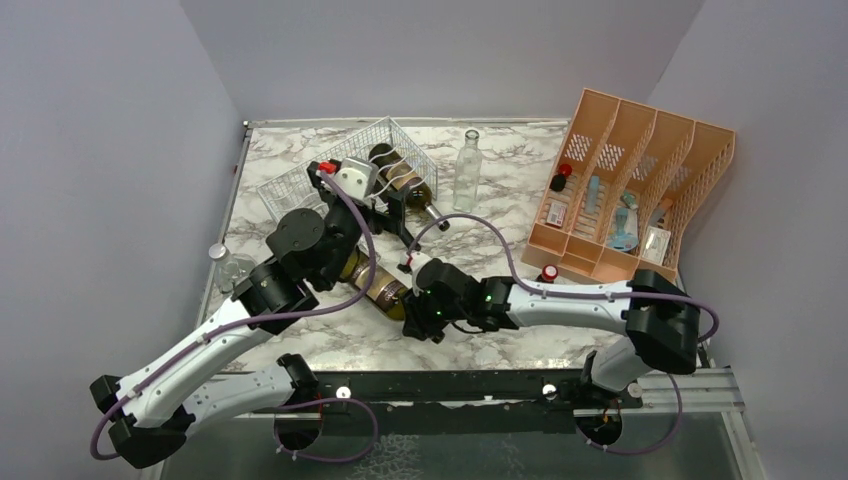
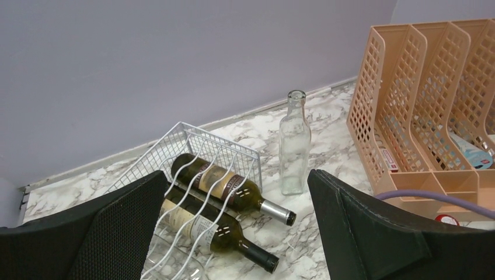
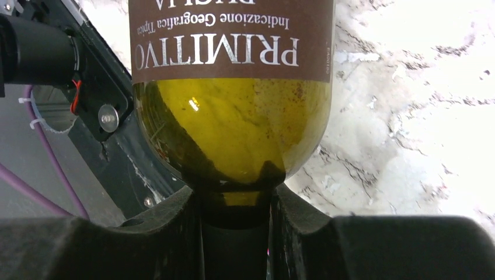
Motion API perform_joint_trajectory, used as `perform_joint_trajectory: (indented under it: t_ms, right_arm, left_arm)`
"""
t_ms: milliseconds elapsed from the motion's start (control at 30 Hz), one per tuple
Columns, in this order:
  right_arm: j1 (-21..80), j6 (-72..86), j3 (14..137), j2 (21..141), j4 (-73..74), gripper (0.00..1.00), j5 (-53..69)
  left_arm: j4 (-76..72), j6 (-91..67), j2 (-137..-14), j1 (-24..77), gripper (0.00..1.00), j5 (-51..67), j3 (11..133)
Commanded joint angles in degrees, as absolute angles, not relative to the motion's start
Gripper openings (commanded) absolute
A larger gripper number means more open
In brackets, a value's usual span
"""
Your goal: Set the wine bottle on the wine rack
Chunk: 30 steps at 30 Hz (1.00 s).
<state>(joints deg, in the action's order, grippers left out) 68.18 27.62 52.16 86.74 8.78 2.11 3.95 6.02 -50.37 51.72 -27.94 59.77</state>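
The wine bottle (image 1: pixel 372 284) is held in the air above the marble table, dark green with a brown label; the right wrist view shows its shoulder and label (image 3: pixel 233 116) close up. My right gripper (image 1: pixel 418 305) is shut on its neck, with the fingers (image 3: pixel 169 221) pressed to both sides. The wine rack (image 1: pixel 345 165) stands at the back left and holds two dark bottles (image 2: pixel 225 186) lying down. My left gripper (image 1: pixel 398 222) is open and empty just in front of the rack (image 2: pixel 192 140), with its fingers (image 2: pixel 99 233) wide apart.
A clear empty glass bottle (image 1: pixel 467 170) stands upright right of the rack, also in the left wrist view (image 2: pixel 293 146). An orange slotted file organizer (image 1: pixel 630 190) fills the back right. A clear jar (image 1: pixel 228 265) stands upright at the left edge. A small red-capped item (image 1: pixel 548 272) sits by the organizer.
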Motion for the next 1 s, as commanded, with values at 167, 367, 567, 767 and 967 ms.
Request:
perform_joint_trajectory:
  t_ms: [167,367,567,767,967]
  right_arm:
    - [68.16,28.53,59.76,93.29,1.11,0.01,3.43]
    - [68.12,29.53,62.77,96.74,0.05,0.01,3.34]
    - [68.12,32.96,66.8,101.45,-0.62,0.01,1.6]
    - [68.14,34.92,70.47,104.62,-2.19,0.01,0.26]
    - [68.12,37.91,76.29,109.58,-1.31,0.01,-2.62]
  left_arm:
    - [1.52,5.59,-47.55,51.68,0.99,-29.07,58.25]
    - [1.71,5.3,-46.82,51.69,0.99,-28.61,57.96]
    - [1.4,4.71,-45.98,51.71,0.99,-27.34,58.04]
    - [1.39,4.6,-45.44,51.68,0.99,-26.16,57.98]
    - [1.97,4.39,-45.21,51.7,0.99,-25.75,58.4]
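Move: My right hand holds the wine bottle by its base, neck pointing forward-left. The wine rack's free left end lies about 30 cm ahead, 27 cm left and 4 cm lower. The nearer dark bottle in the rack is roughly 31 cm ahead and 8 cm left, the farther one 36 cm ahead and 1 cm left. From my empty left hand, that free end is about 16 cm ahead, 23 cm left and 34 cm below. Keeping my right-hand pinch on the base, I carry the bottle about 9 cm to the left, dipping 2 cm early on and then easing 3 cm forward, under my raised left arm and towards the free end of the rack. The wrist turns less than 10 degrees. My left hand, still wide open and touching nothing, drifts up, back and left by about 2 cm. ##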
